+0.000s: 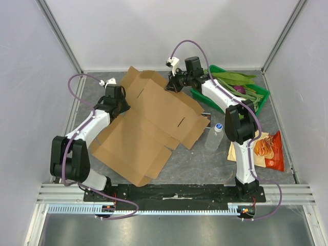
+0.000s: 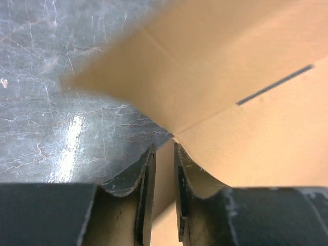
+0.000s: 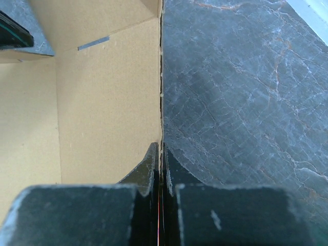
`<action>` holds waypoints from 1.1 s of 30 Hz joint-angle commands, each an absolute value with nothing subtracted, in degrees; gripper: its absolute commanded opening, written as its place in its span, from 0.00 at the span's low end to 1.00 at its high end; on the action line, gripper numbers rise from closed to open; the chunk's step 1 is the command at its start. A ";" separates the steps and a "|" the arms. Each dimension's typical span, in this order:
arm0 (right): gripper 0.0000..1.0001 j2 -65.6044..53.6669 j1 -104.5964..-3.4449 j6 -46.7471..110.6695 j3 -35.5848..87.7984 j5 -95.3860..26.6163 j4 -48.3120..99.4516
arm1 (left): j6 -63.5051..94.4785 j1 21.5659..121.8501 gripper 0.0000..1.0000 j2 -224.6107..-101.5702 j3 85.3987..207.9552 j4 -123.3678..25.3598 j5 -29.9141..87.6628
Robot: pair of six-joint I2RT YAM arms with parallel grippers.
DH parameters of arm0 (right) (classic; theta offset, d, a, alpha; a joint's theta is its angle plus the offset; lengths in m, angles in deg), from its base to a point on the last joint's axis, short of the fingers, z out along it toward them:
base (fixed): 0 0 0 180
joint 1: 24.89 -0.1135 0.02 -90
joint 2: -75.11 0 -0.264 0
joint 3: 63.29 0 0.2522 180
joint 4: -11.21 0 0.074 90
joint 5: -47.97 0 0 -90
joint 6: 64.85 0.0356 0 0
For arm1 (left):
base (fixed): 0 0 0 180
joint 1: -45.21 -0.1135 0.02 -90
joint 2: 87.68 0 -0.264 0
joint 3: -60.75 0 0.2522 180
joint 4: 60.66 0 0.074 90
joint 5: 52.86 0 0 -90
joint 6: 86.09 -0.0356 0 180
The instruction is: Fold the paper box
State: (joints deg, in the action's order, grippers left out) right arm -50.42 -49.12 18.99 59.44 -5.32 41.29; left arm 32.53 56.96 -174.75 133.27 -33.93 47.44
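Note:
The paper box (image 1: 154,123) is a large brown cardboard blank spread across the middle of the table, its far panels partly raised. My left gripper (image 1: 122,105) is at the blank's left edge. In the left wrist view its jaws (image 2: 164,148) stand a little apart, with a corner of the cardboard (image 2: 246,128) at the fingertips and brown board showing in the gap. My right gripper (image 1: 171,84) is at the far edge of the blank. In the right wrist view it (image 3: 162,146) is shut on the thin edge of an upright panel (image 3: 107,113).
A green bin (image 1: 259,100) with leafy vegetables stands at the back right, behind the right arm. A clear water bottle (image 1: 215,136) stands just right of the blank. A tan-and-orange snack bag (image 1: 269,148) lies further right. Grey walls close in three sides.

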 commanded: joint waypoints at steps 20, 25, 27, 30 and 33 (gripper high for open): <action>0.00 -46.97 -50.03 19.08 59.37 -3.09 39.21 | 31.68 56.45 0.05 -176.01 142.80 -25.28 53.57; 0.00 -46.97 -50.03 19.08 59.02 -2.74 39.13 | 34.13 60.06 0.03 -173.64 136.48 -29.40 53.31; 0.00 -46.97 -50.03 19.17 58.58 -2.56 38.95 | 35.89 60.67 0.02 -172.51 132.79 -31.42 52.09; 0.00 -46.88 -50.38 19.08 57.79 -2.65 38.86 | 38.08 62.52 0.02 -173.54 127.96 -35.82 50.77; 0.00 -46.71 -50.64 19.17 56.65 -2.83 38.51 | 40.47 62.08 0.02 -177.76 125.31 -38.55 51.01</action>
State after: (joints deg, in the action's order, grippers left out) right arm -50.40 -50.02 19.17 57.93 -4.31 41.31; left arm 35.52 62.16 -174.62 128.40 -32.88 51.20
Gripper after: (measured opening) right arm 0.011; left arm 0.025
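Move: The small corner flap by the long crease is right at the left hand, about 2 cm back, 2 cm right and 3 cm below. The near slot in the raised panel lies some 6 cm ahead of the left hand and 5 cm right, slightly lower. The right hand already grips that panel's far edge; from it the flap lies about 10 cm back, 18 cm left and 7 cm below, and the green crate's middle about level, 22 cm right, 9 cm below. Coming down with shut fingertips onto the small corner flap, the left hand ends against its upper face beside the crease. Beforehand it lifts about 6 cm clear and closes its slightly open fingers, then drops some 9 cm, sweeping back and right. The right hand keeps its pinch on the panel edge, easing back only about a centimetre. ##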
